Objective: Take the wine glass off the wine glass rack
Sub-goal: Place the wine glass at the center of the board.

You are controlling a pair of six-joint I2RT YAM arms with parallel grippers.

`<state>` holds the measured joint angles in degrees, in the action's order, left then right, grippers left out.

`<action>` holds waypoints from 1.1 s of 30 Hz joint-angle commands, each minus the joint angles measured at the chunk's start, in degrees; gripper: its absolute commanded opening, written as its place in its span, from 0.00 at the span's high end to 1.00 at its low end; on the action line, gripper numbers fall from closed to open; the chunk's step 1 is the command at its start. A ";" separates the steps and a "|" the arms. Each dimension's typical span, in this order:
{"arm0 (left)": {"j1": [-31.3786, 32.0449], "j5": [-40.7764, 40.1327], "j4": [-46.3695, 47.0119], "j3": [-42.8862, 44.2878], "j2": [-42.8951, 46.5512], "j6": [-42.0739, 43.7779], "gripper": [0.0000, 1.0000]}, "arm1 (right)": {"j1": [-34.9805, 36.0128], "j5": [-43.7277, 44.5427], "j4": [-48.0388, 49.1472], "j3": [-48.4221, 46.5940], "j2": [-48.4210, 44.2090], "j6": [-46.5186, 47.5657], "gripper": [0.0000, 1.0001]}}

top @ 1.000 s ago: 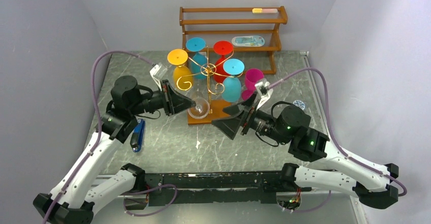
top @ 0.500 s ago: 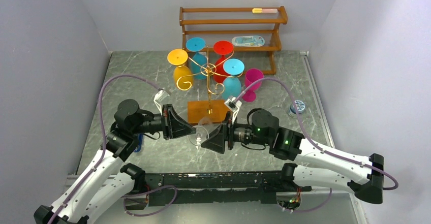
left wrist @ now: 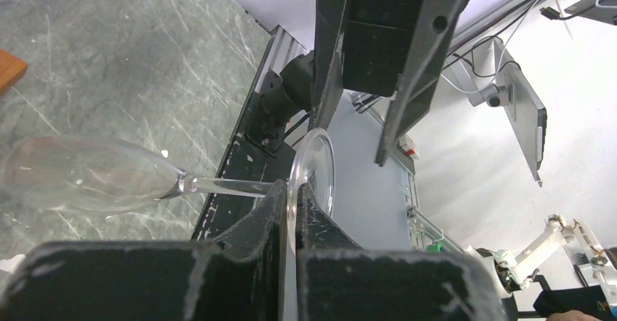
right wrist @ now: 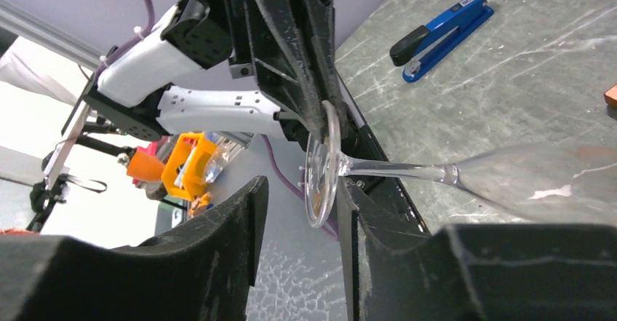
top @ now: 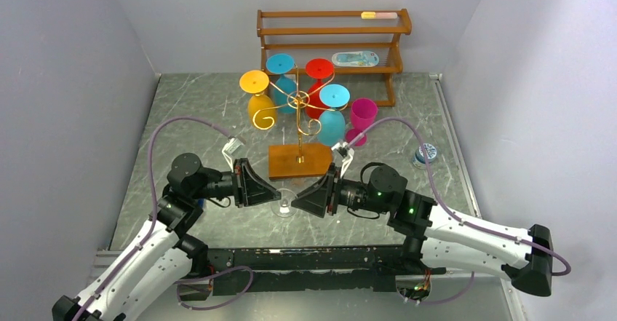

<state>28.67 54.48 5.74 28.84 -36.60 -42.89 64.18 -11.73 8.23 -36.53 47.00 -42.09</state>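
The clear wine glass (top: 284,204) hangs upside down well above the table, off the gold wine glass rack (top: 298,105) and in front of its wooden base (top: 298,161). My left gripper (left wrist: 291,199) is shut on the rim of the glass's round foot (left wrist: 314,167); the bowl (left wrist: 80,183) points down toward the table. My right gripper (right wrist: 300,190) faces it from the other side, open, with the foot (right wrist: 321,162) between its fingers. One finger (right wrist: 348,204) sits close against the foot; the other stands clearly apart.
Yellow (top: 256,95), blue (top: 280,73), red (top: 319,77) and teal (top: 332,113) glasses hang on the rack. A magenta cup (top: 361,116) stands beside it, a wooden shelf (top: 331,37) behind. A blue stapler (right wrist: 440,33) lies on the table.
Both arms came back from the rack toward the near edge, the left carrying the clear glass. The right gripper's jaws narrowed around the foot.
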 commanded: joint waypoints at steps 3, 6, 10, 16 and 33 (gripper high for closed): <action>0.32 -1.60 2.25 0.34 1.38 -2.88 0.95 | 0.01 -0.04 0.40 -2.90 4.80 -2.04 0.58; 0.42 -3.28 -2.20 2.53 2.75 -2.65 0.95 | 0.04 -2.73 1.20 -3.38 6.50 -2.46 0.60; 0.38 -3.69 -13.59 7.46 2.86 4.87 0.95 | -0.02 -1.76 4.78 -0.85 4.70 -3.52 0.76; 0.41 -6.74 -22.14 10.51 2.65 8.51 0.95 | 0.00 -5.31 8.34 1.33 2.64 -2.90 1.00; 0.42 -5.52 -25.07 5.22 5.14 9.51 0.33 | 0.02 -2.64 6.10 1.03 4.69 -2.48 1.00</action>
<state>29.34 48.71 -16.43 37.21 -32.49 -34.22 64.14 -16.34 14.24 -35.75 52.34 -44.93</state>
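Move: The clear wine glass hangs foot up, its foot already pinched by the left fingers; the foot's middle is about 3 cm right and 1 cm back of the left hand, level with it. From the half-open right hand it lies roughly 3 cm left and 1 cm ahead, level. From the right hand, the rack base is some 22 cm straight ahead and 22 below, and the pink glass some 30 ahead, 16 right and 15 below. The right fingers close from about half open and pinch the foot of the clear wine glass from its right side, after that hand eases about 2 cm left onto it, dipping and partly rising again. Meanwhile the left hand rises about 2 cm, keeping its pinch; once the right grip is shut, the left fingers open wide and let go, drifting slightly back and left and sinking again. ##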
